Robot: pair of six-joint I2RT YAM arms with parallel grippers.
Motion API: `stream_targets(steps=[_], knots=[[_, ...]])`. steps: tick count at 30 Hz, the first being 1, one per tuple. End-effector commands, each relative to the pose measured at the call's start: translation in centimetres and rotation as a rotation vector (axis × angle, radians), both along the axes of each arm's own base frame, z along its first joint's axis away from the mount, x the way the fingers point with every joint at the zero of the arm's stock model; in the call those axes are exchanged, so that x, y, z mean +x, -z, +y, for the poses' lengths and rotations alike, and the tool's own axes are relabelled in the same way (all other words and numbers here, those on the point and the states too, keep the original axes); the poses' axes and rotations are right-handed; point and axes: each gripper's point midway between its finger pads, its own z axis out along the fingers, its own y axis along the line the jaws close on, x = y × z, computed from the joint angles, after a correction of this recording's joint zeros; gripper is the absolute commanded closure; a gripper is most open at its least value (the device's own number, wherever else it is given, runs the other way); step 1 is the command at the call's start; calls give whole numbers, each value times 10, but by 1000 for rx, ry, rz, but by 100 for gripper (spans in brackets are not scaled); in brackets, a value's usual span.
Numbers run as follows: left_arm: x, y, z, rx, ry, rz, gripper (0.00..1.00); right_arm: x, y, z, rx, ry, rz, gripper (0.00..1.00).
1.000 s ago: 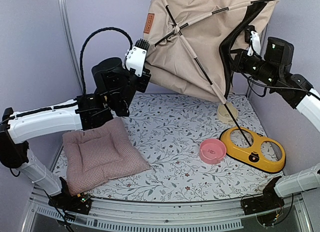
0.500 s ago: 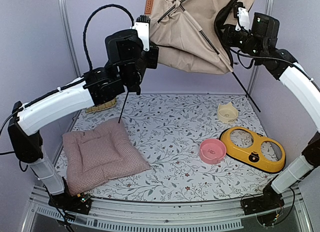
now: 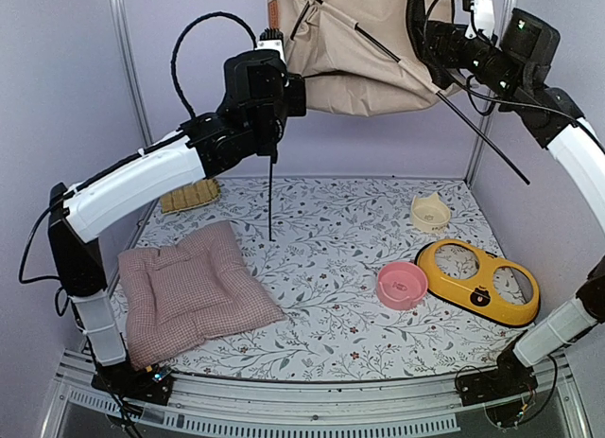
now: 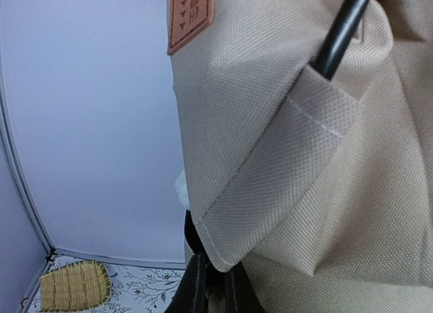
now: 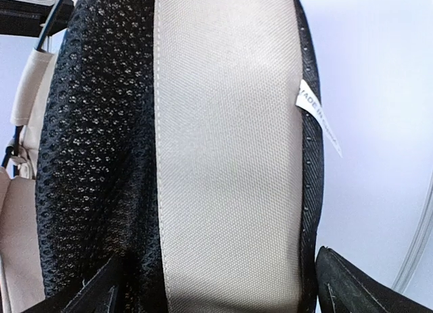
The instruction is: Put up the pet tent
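Observation:
The pet tent (image 3: 359, 60), beige fabric on thin black poles, hangs high at the back with its top out of frame. My left gripper (image 3: 284, 83) is shut on its lower left hem (image 4: 223, 249), just under the brown label (image 4: 191, 15). One loose pole (image 3: 271, 192) hangs straight down from there. Another pole (image 3: 482, 135) slants down to the right. My right gripper (image 3: 444, 45) is open at the tent's right edge. Its fingers (image 5: 358, 289) stand wide on either side of a beige band (image 5: 226, 157) bordered by black mesh (image 5: 95, 157).
On the floral table lie a pink checked cushion (image 3: 194, 291), a pink bowl (image 3: 402, 284), a yellow double feeder (image 3: 480, 282), a cream cat-ear bowl (image 3: 430, 211) and a woven mat (image 3: 189, 196). Metal posts (image 3: 128, 69) stand at the back corners.
Both arms have lifted the tent higher. The right gripper has gone from shut on the tent's edge to wide open. The loose pole now hangs vertically under the left gripper.

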Motion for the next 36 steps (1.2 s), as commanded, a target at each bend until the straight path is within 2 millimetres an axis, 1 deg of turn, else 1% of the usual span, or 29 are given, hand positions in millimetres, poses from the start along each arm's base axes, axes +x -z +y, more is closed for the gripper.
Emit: stream_targets(steps=[1,4,5,7,11,15,18,22,24,25,29,31,33,34,36], knots=[[6,-21,2,-169,31,-36,100,-29,-14,-10,-11,-16,-62,1],[18,-11,7,-175,10,-10,100,-48,-25,-18,4,-33,-107,1],[22,-8,9,-174,0,0,100,-54,-25,-18,7,-52,-118,1],[30,1,12,-177,-15,18,100,-72,-31,-19,22,-101,-153,1],[44,15,19,-178,-38,47,100,-102,-39,-16,33,-207,-214,1],[54,25,25,-170,-63,62,100,-127,-40,-4,23,-341,-242,1],[60,33,27,-163,-75,76,100,-138,-31,9,25,-449,-217,1],[62,36,30,-152,-84,80,100,-153,-10,26,21,-595,-170,1],[70,56,22,-118,-89,104,100,-164,-1,35,1,-679,-166,1],[72,59,21,-111,-91,108,100,-168,5,40,-9,-709,-159,1],[77,70,23,-94,-109,123,100,-174,32,62,-29,-774,-101,1],[80,74,23,-91,-111,129,100,-169,48,69,-42,-748,-64,1],[82,77,23,-83,-112,134,100,-160,51,62,-55,-665,-66,0],[83,79,23,-76,-114,136,100,-158,47,54,-52,-620,-71,1],[84,82,22,-63,-116,139,100,-156,32,36,-56,-519,-104,1]])
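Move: The tent pole, bare where it leaves its sleeve, lies about 13 cm back from the empty right hand, 3 cm to its left and 6 cm lower. The tent's mesh edge hangs some 3 cm ahead of the right fingers, about level and 1 cm left; the corner pinched by the left hand is about 21 cm left of the right hand, level in reach and 11 cm below. From the left hand, that pole section is 18 cm right, 13 cm back and 5 cm up. The tent stays pinched at its corner sleeve in the left fingers and is carried about 7 cm forward, slightly left and down. The right hand, already wide open, backs away from the mesh edge some 16 cm, rising a little, then swings left and down about 9 cm while turning 40 degrees counter-clockwise, bringing its open fingers round towards the bare pole. ##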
